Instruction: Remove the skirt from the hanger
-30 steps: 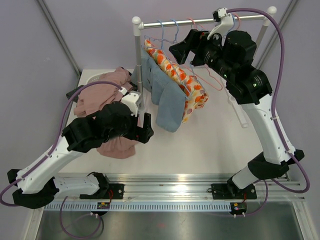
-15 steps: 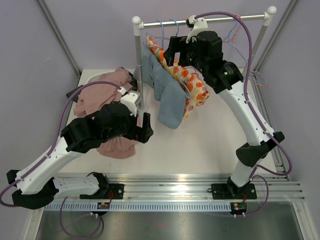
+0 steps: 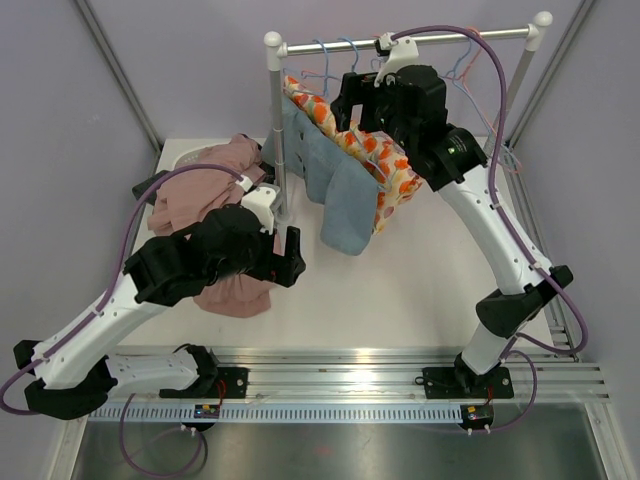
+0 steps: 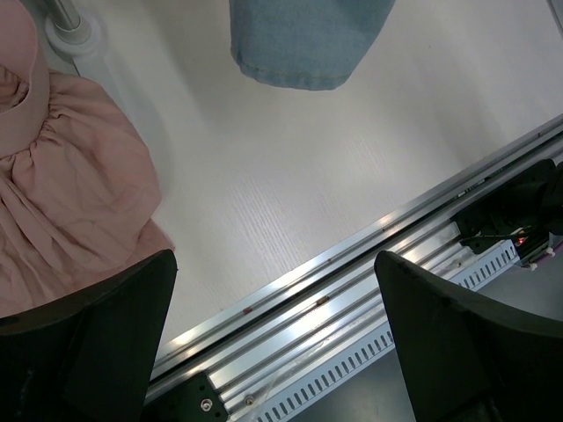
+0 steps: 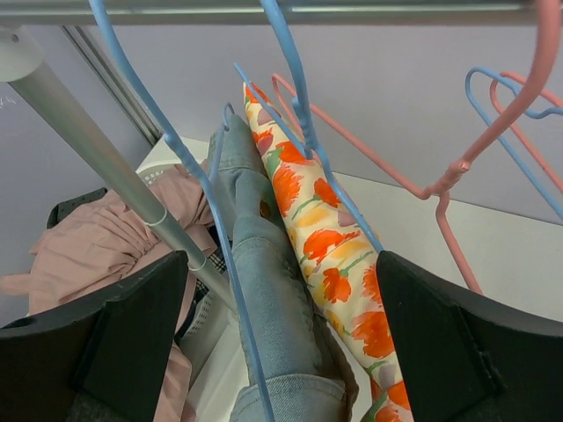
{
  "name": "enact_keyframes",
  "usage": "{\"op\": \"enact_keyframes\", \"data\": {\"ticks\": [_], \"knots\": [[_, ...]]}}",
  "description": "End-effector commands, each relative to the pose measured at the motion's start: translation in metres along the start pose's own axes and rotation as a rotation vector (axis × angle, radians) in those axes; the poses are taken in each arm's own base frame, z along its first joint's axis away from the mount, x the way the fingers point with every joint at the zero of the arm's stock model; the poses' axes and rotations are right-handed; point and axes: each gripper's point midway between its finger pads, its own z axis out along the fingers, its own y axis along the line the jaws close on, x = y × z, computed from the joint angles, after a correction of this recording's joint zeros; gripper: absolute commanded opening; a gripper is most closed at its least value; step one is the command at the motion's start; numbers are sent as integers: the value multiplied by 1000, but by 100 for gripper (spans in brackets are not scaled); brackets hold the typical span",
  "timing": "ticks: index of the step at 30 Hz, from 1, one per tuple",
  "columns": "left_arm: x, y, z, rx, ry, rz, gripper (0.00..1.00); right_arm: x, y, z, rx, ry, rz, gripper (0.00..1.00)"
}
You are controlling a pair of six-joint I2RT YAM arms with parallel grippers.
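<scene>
The skirt [image 3: 388, 168], yellow with orange flowers, hangs from a blue hanger [image 3: 350, 50] on the rack rail [image 3: 500, 35]. A blue denim garment [image 3: 345, 205] hangs right beside it on another blue hanger. My right gripper [image 3: 355, 100] is up at the rail, open, looking down over both garments. In the right wrist view the skirt [image 5: 321, 237] and the denim [image 5: 273, 290] both lie between the spread fingers of this gripper [image 5: 281, 352], and nothing is gripped. My left gripper [image 3: 290, 255] hovers well above the table, open and empty [image 4: 277, 343].
A heap of pink clothes [image 3: 205, 190] fills a basket at the back left beside the rack's upright pole [image 3: 275, 120]. Empty pink hangers [image 5: 449, 176] and blue ones hang further right on the rail. The aluminium base rail [image 4: 352, 290] runs along the near table edge.
My right arm has moved slightly left and down, staying above the skirt and denim, which now hang slightly shifted. The left arm has stayed still.
</scene>
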Motion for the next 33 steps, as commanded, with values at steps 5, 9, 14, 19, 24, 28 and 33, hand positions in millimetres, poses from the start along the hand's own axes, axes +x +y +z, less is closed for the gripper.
{"op": "enact_keyframes", "data": {"ticks": [5, 9, 14, 19, 24, 28, 33], "knots": [[-7, -4, 3, 23, -24, 2, 99, -51, -7, -24, 1, -148, 19, 95], [-6, -4, 4, 22, -21, 3, 99, -48, -16, -21, 15, -146, 26, 95], [-7, -3, 4, 22, -22, 2, 99, -35, -25, -7, 24, -114, 31, 94], [-6, -1, 5, 15, -19, 2, 99, -23, -25, 5, 7, -85, 49, 81], [-5, 0, 8, 12, -14, 3, 99, -15, -24, 8, -3, -72, 65, 73], [-4, 0, 10, 15, -10, 2, 99, -6, -23, 10, -10, -51, 72, 71], [-5, -1, 14, 19, -11, -2, 99, 15, -19, 19, -31, 7, 84, 38]]}}
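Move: The near arm of the right-hand blue hanger lies roughly 3 cm ahead and 3 cm right of the right hand, about level, by its right finger. The left-hand blue hanger's arm is some 4 cm ahead and 4 cm left; the flowered skirt hangs about 6 cm ahead, 1 cm left and 12 cm below. The pink hanger is about 6 cm ahead and 7 cm right, slightly higher. From the left hand the right-hand blue hanger lies about 27 cm ahead, 14 cm right and 16 cm up. Sidling right about 3 cm, with a slight rise and reach forward, the right hand brings its open fingers around the near arm of the right-hand blue hanger. It then turns back, sinking about 3 cm and drifting a little left, while the fingers close from wide open to under half, one on each side of that hanger arm, not yet shut. ##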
